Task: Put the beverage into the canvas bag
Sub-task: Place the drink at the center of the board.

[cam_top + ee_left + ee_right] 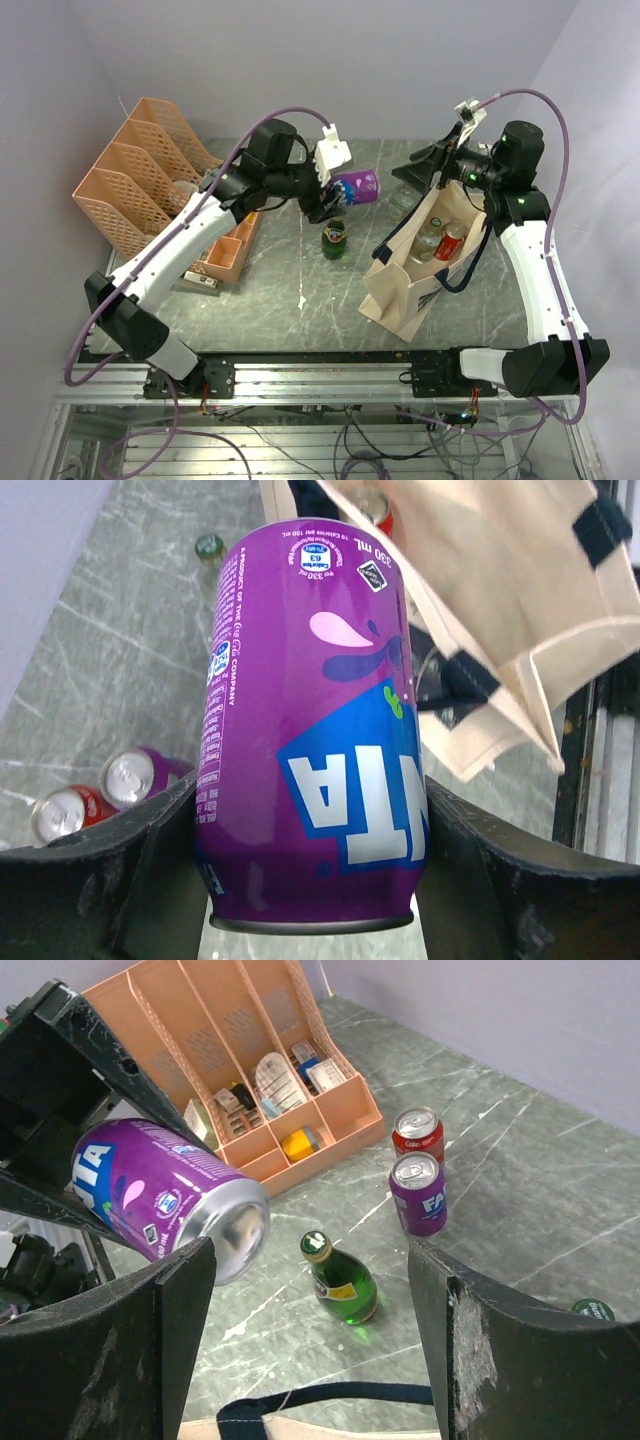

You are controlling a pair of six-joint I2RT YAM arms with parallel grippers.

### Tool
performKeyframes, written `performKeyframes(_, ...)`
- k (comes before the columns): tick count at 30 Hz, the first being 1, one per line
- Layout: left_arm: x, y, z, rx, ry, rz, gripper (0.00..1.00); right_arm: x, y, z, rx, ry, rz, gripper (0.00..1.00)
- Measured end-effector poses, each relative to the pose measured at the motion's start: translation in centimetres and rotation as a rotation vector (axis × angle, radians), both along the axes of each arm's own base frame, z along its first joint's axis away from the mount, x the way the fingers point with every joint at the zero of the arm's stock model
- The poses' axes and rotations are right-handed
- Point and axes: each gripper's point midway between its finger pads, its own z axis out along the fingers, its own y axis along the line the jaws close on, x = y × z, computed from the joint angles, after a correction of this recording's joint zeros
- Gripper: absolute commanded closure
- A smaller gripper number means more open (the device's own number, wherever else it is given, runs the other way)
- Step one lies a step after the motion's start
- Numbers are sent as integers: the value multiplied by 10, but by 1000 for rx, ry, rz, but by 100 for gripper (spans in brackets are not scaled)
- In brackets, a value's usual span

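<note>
My left gripper [340, 195] is shut on the beverage, a purple Fanta can [357, 187], and holds it tilted in the air left of the canvas bag [420, 270]. In the left wrist view the can [310, 730] fills the space between both fingers [110, 880], with the bag [500, 600] beyond it. The cream bag stands open on the table, a red can [450, 241] and a clear bottle [428, 238] inside. My right gripper [440, 165] hovers open above the bag's far edge. Its view shows empty jaws [310, 1330], the bag's navy strap [330, 1400] below and the held can [170, 1200] at left.
A green glass bottle [334, 238] stands on the table below the held can. Behind it, seen from the right wrist, stand a red can [417, 1135] and a second purple can [418, 1193]. Orange file trays [150, 180] fill the back left.
</note>
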Motion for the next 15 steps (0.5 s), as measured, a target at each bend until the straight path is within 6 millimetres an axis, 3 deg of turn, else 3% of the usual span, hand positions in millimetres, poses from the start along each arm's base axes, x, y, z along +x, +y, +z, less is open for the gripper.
performKeyframes(6,-23,37,-19,142,-32,-23,93,-1,8,0,-32,-18,22,25)
performKeyframes(15,-55,111,-78,544,22,-62,93,0,10,-6,-89,-54,-1,25)
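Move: The left hand already holds the purple can. The open table at the board's centre lies about 13 cm to its left, some 2 cm farther out and 32 cm below. The green bottle stands about 6 cm ahead and 1 cm right, the standing purple can some 24 cm ahead and 2 cm left. The canvas bag is roughly 28 cm right and 3 cm ahead. From the right hand, that centre spot is about 28 cm left, 1 cm back, 37 cm down. Leftward, with gathering speed, the left hand swings the held purple can about 11 cm, sinking some 8 cm and drawing back 5 cm or so, away from the canvas bag and down towards the open table on the left of the green bottle. On the way the wrist rolls about 30 degrees so the fingers point more steeply down; the grip on the can stays as it was. ##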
